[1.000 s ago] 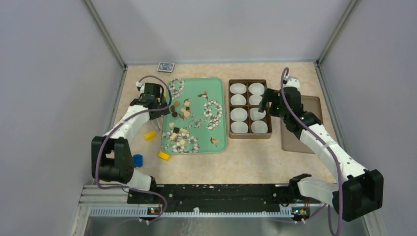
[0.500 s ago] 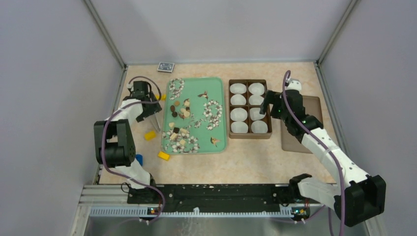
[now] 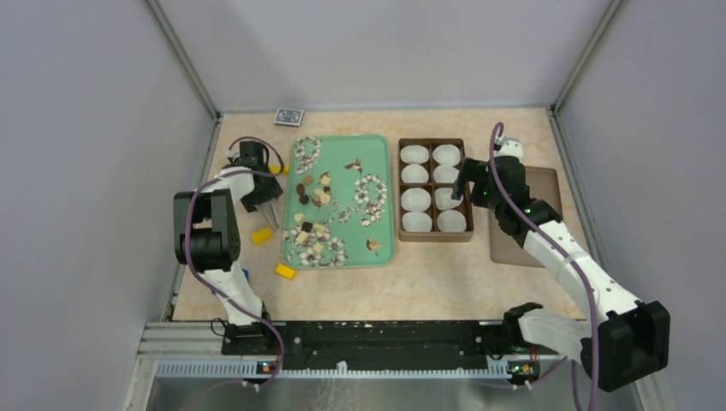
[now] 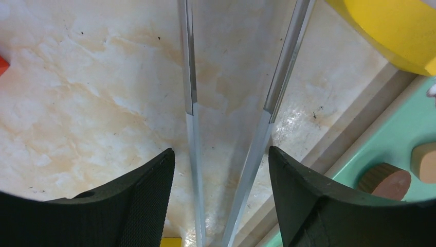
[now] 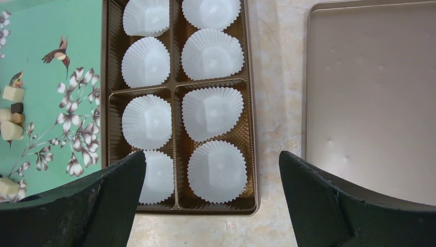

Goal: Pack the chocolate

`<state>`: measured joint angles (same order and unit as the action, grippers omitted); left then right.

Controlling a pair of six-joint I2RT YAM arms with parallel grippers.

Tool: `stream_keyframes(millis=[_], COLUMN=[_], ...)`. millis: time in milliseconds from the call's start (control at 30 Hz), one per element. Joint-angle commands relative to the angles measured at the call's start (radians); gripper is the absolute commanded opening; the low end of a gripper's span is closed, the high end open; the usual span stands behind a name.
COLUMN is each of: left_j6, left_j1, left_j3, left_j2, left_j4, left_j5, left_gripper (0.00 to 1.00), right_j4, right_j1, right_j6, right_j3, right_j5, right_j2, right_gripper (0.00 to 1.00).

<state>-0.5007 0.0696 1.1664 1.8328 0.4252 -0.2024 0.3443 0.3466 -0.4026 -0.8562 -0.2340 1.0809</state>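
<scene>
The chocolate (image 3: 312, 193) lies in small brown and cream pieces on the green tray (image 3: 381, 150); one round brown piece (image 4: 384, 181) shows at the tray's left edge. My left gripper (image 3: 257, 184) is down at the table left of the tray, part open. Its fingers stand either side of the metal tweezers (image 4: 190, 77), with a small gap to each blade. The tweezers (image 3: 270, 212) point towards the near edge. My right gripper (image 3: 467, 180) hangs open and empty over the brown box (image 3: 434, 141) of white paper cups, above a near-right cup (image 5: 216, 171).
The tan box lid (image 3: 524, 218) lies right of the box. Yellow blocks (image 3: 261, 235) (image 3: 285, 271) and a blue piece (image 3: 242, 276) sit left of the tray. A card deck (image 3: 289, 116) rests by the back wall. Walls close in on both sides.
The left arm has brought its gripper down near the table, its jaws narrowing round the tweezers. The right gripper has barely moved and stays wide.
</scene>
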Motion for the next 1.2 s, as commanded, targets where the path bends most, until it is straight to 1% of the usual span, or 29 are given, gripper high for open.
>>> stream_keyframes(millis=[0, 133, 233, 300, 333, 367, 433, 500, 600, 767, 833, 900, 1000, 1167], left_j6=[-0.029, -0.020, -0.017, -0.016, -0.016, -0.015, -0.007, 0.007, 0.018, 0.056, 0.074, 0.088, 0.111, 0.152], left_j1=[0.003, 0.004, 0.006, 0.005, 0.005, 0.005, 0.006, 0.004, 0.006, 0.005, 0.005, 0.004, 0.004, 0.004], left_j3=[0.009, 0.025, 0.039, 0.042, 0.040, 0.040, 0.043, 0.051, 0.106, 0.154, 0.177, 0.194, 0.191, 0.153], left_j2=[0.020, 0.046, 0.067, 0.065, 0.060, 0.053, 0.031, 0.008, -0.003, -0.057, -0.073, -0.083, -0.121, -0.194], left_j4=[-0.028, -0.036, -0.029, -0.025, -0.024, -0.023, -0.019, -0.010, 0.042, 0.063, 0.082, 0.102, 0.109, 0.103], left_j5=[-0.023, -0.033, -0.025, -0.023, -0.028, -0.035, -0.052, -0.077, -0.114, -0.105, -0.109, -0.109, -0.095, -0.064], left_gripper=[0.72, 0.72, 0.74, 0.73, 0.71, 0.67, 0.54, 0.47, 0.46, 0.44, 0.39, 0.37, 0.35, 0.35], right_j4=[-0.018, -0.016, -0.012, -0.009, -0.008, -0.006, -0.004, -0.007, -0.006, -0.003, -0.004, -0.004, -0.003, -0.018], right_j1=[0.003, 0.003, 0.003, 0.002, 0.002, 0.003, 0.003, 0.002, 0.003, 0.002, 0.002, 0.002, 0.003, 0.003], right_j6=[0.007, -0.002, -0.008, -0.008, -0.010, -0.009, -0.010, -0.011, -0.015, -0.015, -0.015, -0.012, -0.011, -0.016], right_j3=[-0.029, -0.028, -0.024, -0.025, -0.026, -0.028, -0.027, -0.024, -0.026, -0.026, -0.023, -0.025, -0.031, -0.029], right_j5=[-0.007, 0.000, 0.000, -0.002, -0.002, -0.003, -0.004, -0.004, -0.005, -0.007, -0.012, -0.021, -0.030, -0.019], right_j2=[0.002, 0.001, -0.002, -0.004, -0.004, -0.005, -0.010, -0.014, -0.016, -0.020, -0.024, -0.023, -0.018, -0.012], right_gripper=[0.99, 0.99, 0.99, 0.99, 0.99, 0.99, 0.99, 0.99, 0.99, 0.99, 0.99, 0.99, 0.99, 0.99])
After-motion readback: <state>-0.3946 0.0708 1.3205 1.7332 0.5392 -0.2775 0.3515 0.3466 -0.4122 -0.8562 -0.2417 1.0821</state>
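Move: The metal tongs lie open on the table between the left fingers, their middle about 1 cm below and 2 cm back. The yellow arch is some 10 cm ahead and 4 cm right of the left hand, the yellow block about 9 cm back and 1 cm left, the dark chocolates 3 cm ahead and 10 cm right. From the right hand the tongs are roughly 50 cm left, 3 cm ahead and 17 cm lower. The left fingers shut on the tongs, squeezing both arms together, then lift them about 8 cm off the table. ##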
